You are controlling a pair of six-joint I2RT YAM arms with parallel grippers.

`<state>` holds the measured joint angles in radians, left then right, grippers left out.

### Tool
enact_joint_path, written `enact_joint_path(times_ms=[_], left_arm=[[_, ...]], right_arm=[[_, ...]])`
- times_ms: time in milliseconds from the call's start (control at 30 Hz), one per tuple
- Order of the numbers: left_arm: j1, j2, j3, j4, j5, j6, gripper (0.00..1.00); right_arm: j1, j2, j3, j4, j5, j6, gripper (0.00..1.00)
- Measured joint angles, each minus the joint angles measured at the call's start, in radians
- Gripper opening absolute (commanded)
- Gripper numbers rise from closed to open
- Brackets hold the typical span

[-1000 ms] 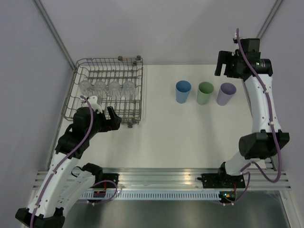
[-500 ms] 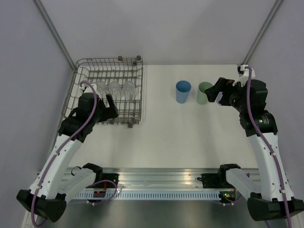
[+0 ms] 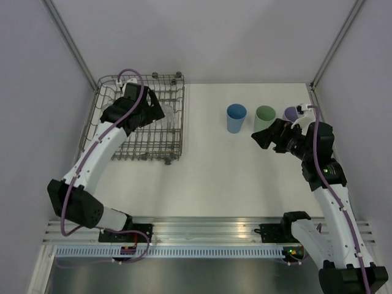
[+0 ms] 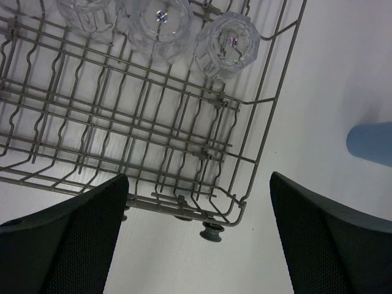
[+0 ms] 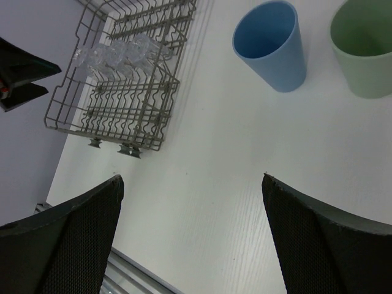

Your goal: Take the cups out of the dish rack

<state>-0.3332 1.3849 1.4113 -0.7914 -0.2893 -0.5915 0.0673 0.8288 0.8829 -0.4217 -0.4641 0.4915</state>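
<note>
The grey wire dish rack stands at the back left of the table. Four clear cups stand upside down in a row inside it, small in the right wrist view as clear cups in the dish rack. My left gripper hovers over the rack's right half, open and empty, and covers most of the clear cups from above. A blue cup, a green cup and a lilac cup stand upright at the back right. My right gripper is open and empty just in front of the green cup.
The rack's right wall and a dark foot lie between my left fingers. The blue cup and green cup are ahead of the right gripper. Grey walls close in left and right.
The left arm swung from the rack's front edge up over its back half. The right arm came down from the back right corner to just before the green cup. Both grippers stayed open.
</note>
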Motion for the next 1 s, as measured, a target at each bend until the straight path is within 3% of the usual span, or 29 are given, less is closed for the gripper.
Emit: enact_joint_path(times_ms=[300, 533, 733, 1000], left_arm=[[-0.013, 0.337, 0.232, 0.0, -0.025, -0.019, 1.0], [-0.023, 0.525, 0.414, 0.005, -0.032, 0.097, 1.0], [-0.023, 0.641, 0.497, 0.03, -0.014, 0.226, 1.0], [-0.022, 0.743, 0.557, 0.038, -0.015, 0.289, 1.0]], right_arm=[[0.0, -0.153, 0.018, -0.05, 0.003, -0.042, 0.98], [0.033, -0.171, 0.018, -0.079, -0.033, -0.051, 0.98], [0.047, -0.18, 0.004, -0.082, -0.046, -0.052, 0.98], [0.048, -0.185, 0.0, -0.088, -0.056, -0.055, 0.98]])
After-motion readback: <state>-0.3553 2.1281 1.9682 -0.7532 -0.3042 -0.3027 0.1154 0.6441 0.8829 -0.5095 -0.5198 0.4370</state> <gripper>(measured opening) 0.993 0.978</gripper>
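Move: The rightmost clear cup in the rack lies about 18 cm ahead of the open left hand, 2 cm to its right and some 17 cm below. The next clear cup stands about 8 cm to the left of it and a third about 16 cm to the left, both level with it; the rack's right side runs some 7 cm to its right. From the right hand the rightmost clear cup is about 28 cm ahead, 35 cm left and 20 cm lower. The open left hand reaches forward about 15 cm over the rack and sinks some 10 cm towards the rightmost clear cup, drifting right early on and dropping more steeply at the end, while the wrist tips further down and then rolls its left side up by about 15 degrees and turns slightly clockwise. The empty right hand, also open, backs off from the standing cups by about 5 cm and rises about 3 cm, then eases to a stop. ##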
